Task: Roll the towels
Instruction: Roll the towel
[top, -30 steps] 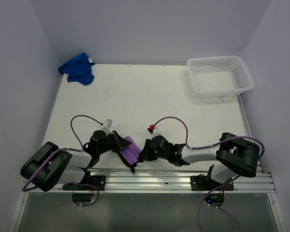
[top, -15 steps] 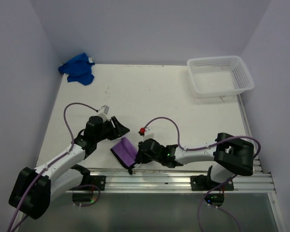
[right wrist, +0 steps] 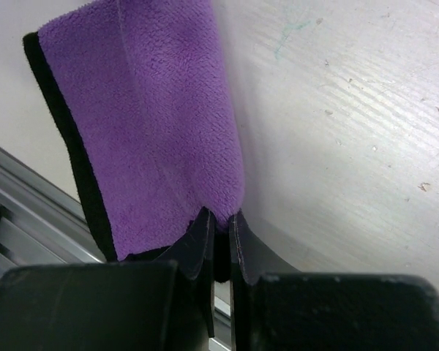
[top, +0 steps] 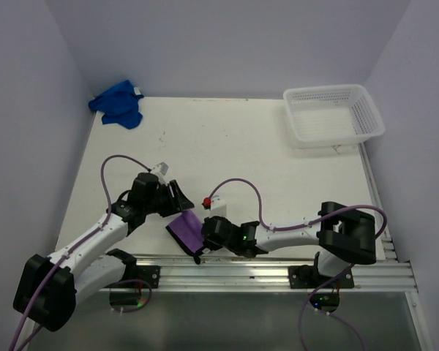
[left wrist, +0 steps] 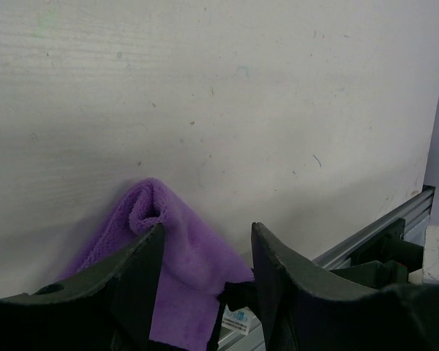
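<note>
A purple towel [top: 185,228] with a black edge lies folded near the table's front edge, one end curled over [left wrist: 148,207]. My right gripper [top: 204,235] is shut on the towel's near corner [right wrist: 146,124], and the cloth is pinched between its fingertips [right wrist: 219,219]. My left gripper [top: 177,199] stands open just left of and behind the towel. Its fingers [left wrist: 206,241] straddle the cloth without touching it. A bright blue towel [top: 117,104] lies crumpled at the far left corner of the table.
A white mesh basket [top: 333,113] stands at the far right corner. The aluminium rail [top: 263,270] runs along the near edge right under the purple towel. Walls close in the table on the left, back and right.
My left gripper has opened, let go of the purple towel and drawn back from it. My right gripper has stayed about where it was, still shut on the towel.
</note>
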Controlling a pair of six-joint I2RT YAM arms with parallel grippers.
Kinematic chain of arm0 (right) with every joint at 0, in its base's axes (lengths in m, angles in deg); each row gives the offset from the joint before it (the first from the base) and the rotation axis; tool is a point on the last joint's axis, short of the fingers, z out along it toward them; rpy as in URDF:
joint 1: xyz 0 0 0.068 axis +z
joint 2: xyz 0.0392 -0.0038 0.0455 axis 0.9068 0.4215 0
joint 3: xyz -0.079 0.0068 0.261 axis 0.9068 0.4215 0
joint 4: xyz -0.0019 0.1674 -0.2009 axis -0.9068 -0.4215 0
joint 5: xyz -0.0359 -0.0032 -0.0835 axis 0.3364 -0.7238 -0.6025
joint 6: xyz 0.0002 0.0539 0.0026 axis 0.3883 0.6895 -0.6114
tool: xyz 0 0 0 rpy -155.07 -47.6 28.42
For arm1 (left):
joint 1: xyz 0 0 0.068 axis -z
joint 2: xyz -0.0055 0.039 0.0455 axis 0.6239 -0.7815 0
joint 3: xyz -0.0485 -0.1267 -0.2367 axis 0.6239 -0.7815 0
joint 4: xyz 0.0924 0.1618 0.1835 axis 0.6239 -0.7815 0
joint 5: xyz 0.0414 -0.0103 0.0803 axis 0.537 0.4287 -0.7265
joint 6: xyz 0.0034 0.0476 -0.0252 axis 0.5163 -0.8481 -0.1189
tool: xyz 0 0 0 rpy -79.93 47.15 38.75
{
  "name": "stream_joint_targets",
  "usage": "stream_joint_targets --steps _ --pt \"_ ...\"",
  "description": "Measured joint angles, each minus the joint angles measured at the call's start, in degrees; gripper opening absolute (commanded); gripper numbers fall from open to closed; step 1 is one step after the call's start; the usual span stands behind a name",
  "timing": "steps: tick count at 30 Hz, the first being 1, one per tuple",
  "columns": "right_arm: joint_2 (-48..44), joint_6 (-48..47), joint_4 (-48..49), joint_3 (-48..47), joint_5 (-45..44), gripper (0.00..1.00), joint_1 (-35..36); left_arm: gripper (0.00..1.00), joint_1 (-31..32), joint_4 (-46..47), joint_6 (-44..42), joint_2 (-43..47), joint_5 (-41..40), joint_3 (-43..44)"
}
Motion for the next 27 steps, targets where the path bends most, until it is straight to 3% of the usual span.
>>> stream_joint_targets --steps 9,14,27 --pt "1.53 0.44 -2.19 -1.97 -2.62 0.0 1.11 0.55 4.57 -0.31 0.02 -1.09 0.33 1.07" --pt "1.53 0.46 -2.49 -2.08 -3.37 0.0 1.46 0.55 6.69 0.17 -0.55 -6.6 -1.86 1.31" --pt "1.53 0.24 -2.47 -2.08 -4.59 0.0 2.43 0.55 6.99 7.41 -0.61 -11.28 -4.48 -1.9"
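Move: The far part of the rolled purple towel, where the open left fingers are going, lies about 6 cm below the left hand, 1 cm back and 2 cm to its right; from the right hand it is some 7 cm ahead, 4 cm left and 1 cm lower. The towel's left corner is roughly 4 cm back and 6 cm left of the left hand, 7 cm down. The near black-edged corner sits about 5 cm back and 3 cm left of the right hand, 2 cm below it. The towel's roll stays pinched near its near end by the right hand, which holds its place, while the left hand comes down to the far part: first drifting right and slightly back, then sinking about 5 cm, with a slight roll of the wrist. The left fingers stay half open astride the fold; whether they already touch the cloth can't be told. ##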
